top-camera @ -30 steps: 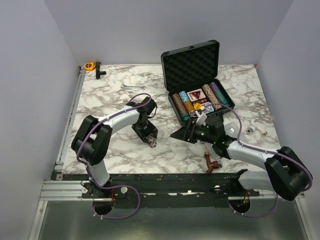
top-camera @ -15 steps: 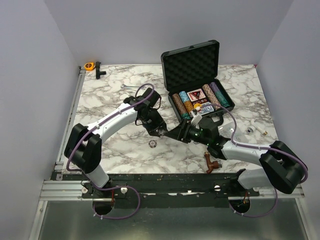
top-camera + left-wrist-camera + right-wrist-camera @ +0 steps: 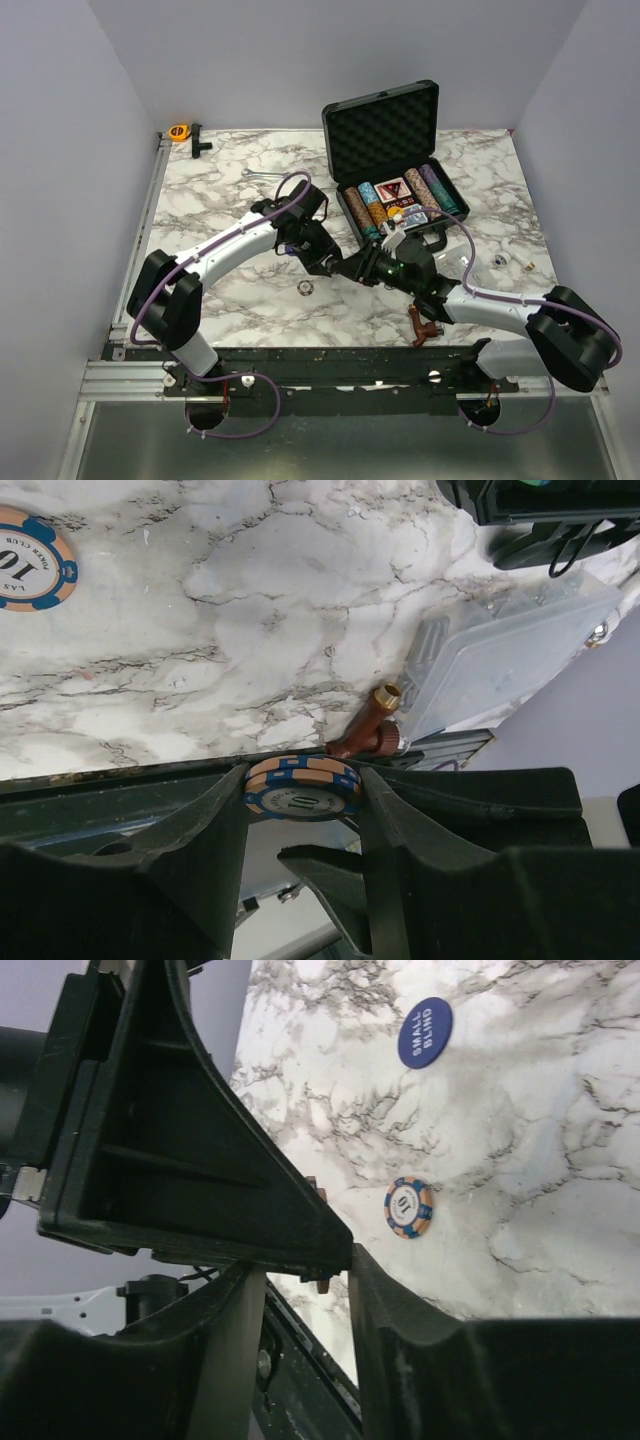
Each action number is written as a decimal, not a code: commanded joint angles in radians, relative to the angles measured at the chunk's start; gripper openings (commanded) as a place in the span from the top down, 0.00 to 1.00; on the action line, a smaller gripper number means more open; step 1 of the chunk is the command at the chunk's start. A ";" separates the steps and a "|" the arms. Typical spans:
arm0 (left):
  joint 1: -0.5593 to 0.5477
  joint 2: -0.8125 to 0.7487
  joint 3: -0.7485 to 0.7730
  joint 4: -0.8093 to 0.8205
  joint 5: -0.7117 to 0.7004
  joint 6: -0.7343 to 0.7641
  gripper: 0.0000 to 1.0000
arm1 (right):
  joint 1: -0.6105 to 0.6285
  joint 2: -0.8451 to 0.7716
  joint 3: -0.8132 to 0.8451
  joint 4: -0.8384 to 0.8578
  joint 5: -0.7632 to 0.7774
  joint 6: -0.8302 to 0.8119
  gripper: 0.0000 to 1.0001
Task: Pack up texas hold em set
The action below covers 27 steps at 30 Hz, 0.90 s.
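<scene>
The black case (image 3: 381, 124) of the texas hold em set stands open at the back right, with rows of chips (image 3: 374, 208) and card decks inside. My left gripper (image 3: 328, 262) (image 3: 303, 780) is shut on two stacked orange-and-blue poker chips (image 3: 303, 788), held above the table. My right gripper (image 3: 352, 268) (image 3: 305, 1265) meets it tip to tip. Its jaws stand apart around the left gripper's tip, and one right finger (image 3: 335, 880) shows beneath the held chips. Another chip (image 3: 304, 290) (image 3: 30, 558) (image 3: 409, 1208) lies flat on the marble. A blue "small blind" disc (image 3: 425, 1032) lies beyond it.
A brown pipe fitting (image 3: 420, 325) (image 3: 365, 730) lies near the front edge beside a clear plastic box (image 3: 500, 650). Small metal parts (image 3: 500, 260) sit to the right. An orange tape measure (image 3: 180, 131) is at the back left corner, and a metal wrench (image 3: 262, 175) lies behind the left arm.
My left gripper rose from the table with chips and swung right to the right gripper, leaving one chip behind. The right gripper reached left and its jaws narrowed.
</scene>
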 commanded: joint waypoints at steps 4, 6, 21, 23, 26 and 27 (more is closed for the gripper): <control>-0.032 -0.035 -0.018 0.074 0.051 -0.096 1.00 | 0.011 -0.029 0.016 -0.040 0.128 -0.022 0.69; -0.040 -0.035 -0.018 0.087 0.054 -0.097 1.00 | 0.011 -0.022 0.020 -0.041 0.130 -0.024 0.70; -0.063 -0.053 -0.044 0.090 0.062 -0.090 0.98 | 0.023 -0.081 0.047 -0.152 0.255 -0.086 0.99; -0.052 -0.055 -0.054 0.100 0.067 -0.078 0.81 | 0.022 -0.103 0.046 -0.173 0.267 -0.103 0.99; -0.027 -0.070 -0.046 0.090 0.029 -0.029 0.61 | 0.023 -0.117 0.047 -0.202 0.290 -0.107 0.99; -0.009 -0.078 -0.039 0.084 0.016 -0.012 0.57 | 0.023 -0.117 0.054 -0.218 0.292 -0.106 0.99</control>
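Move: The poker chips already sit pinched in the left hand's fingertips; for the right hand they are about 1 cm ahead and 1 cm to its left, level, at its fingertips. Counted from the right hand, a loose chip lies on the table 7 cm left, 2 cm back and 12 cm below. The small blind button is some 10 cm left, 7 cm ahead, equally low, and the open case's tray 16 cm right, 18 cm ahead, 8 cm below. Right fingers close on the chips the left hand keeps holding, while both hands drift about 2 cm right. ##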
